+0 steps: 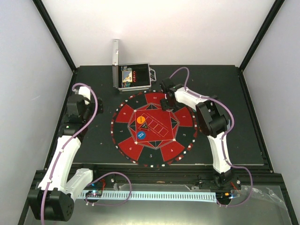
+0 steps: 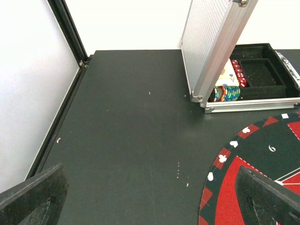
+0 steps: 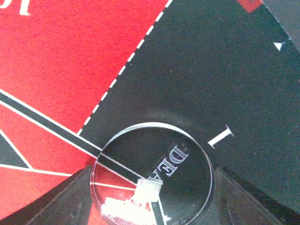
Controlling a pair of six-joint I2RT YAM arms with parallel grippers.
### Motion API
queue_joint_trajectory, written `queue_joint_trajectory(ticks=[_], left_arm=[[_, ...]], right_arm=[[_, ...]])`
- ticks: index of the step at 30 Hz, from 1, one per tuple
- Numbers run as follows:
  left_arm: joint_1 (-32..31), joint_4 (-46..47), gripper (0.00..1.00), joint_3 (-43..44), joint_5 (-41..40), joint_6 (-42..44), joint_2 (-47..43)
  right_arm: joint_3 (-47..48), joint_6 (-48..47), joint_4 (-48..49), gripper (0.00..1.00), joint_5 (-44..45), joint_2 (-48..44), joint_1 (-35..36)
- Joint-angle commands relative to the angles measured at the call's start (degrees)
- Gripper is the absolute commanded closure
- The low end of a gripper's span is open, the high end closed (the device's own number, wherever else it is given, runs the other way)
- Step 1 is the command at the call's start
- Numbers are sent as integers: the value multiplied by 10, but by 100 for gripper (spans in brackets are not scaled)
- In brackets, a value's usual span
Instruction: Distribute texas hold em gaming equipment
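A clear round disc (image 3: pixel 152 173) engraved with "DEA" lies flat on the round red-and-black mat (image 3: pixel 56 61), across the border of a red and a black segment. My right gripper (image 3: pixel 152 199) straddles it, jaws open: the left finger (image 3: pixel 70 197) sits at the disc's rim and a thin gap shows beside the right finger (image 3: pixel 243 197). From above, the right gripper (image 1: pixel 168 104) hovers over the mat's far side. An orange disc (image 1: pixel 141 120) and a blue disc (image 1: pixel 141 135) rest on the mat's centre. My left gripper (image 2: pixel 150 206) stands open and empty over bare table.
The silver metal case (image 1: pixel 134 78) stands open behind the mat (image 1: pixel 124 117), its lid (image 2: pixel 215 42) upright. Inside it are a row of striped chips (image 2: pixel 227 93), red dice (image 2: pixel 238 72) and cards (image 2: pixel 228 70). Black frame posts and white walls bound the table.
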Motion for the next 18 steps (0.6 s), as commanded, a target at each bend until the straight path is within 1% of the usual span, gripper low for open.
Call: queue_joint_trajectory(ticks=[1,5,8,13,16,18], left_arm=[[-2,0,1,18,20,-10,-7],[-2,-5,1,23,22,-11,-6],[-2,-6,1,23,24,-14,-11],[-3,-8,1,25,27,-17,-15],[-4,-11,1,30,21,-20,-16],[-4,-13,1,33,12,-24,-17]], right_arm=[[8,5,21,26,-4,24,1],[4,4,22,11,-2,8,1],[2,-1,19,5,-3,-18,0],[-34,-4,23,1,-18,-105,7],[-57,9,16,1,-24,-148,38],[-71,25,16,1,-25,-158,71]])
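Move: The clear dealer disc lies between my right fingers, flat on the mat, its middle right under my hand point, barely 1 cm lower. From my right hand the orange button is about 16 cm left and 4 cm back, the blue button some 16 cm left and 12 cm back, and the teal chip stack roughly 14 cm right and 2 cm back. From my idle left hand the disc is about 37 cm right, 11 cm ahead and 24 cm down. I spread my right fingers from the rim of the dealer disc to wide open, keeping the hand low and almost in place while they part. Then I lift away from the disc, quickening to about 6 cm up and drawing back some 2 cm, with the fingertips tilting forward about 5 degrees. ##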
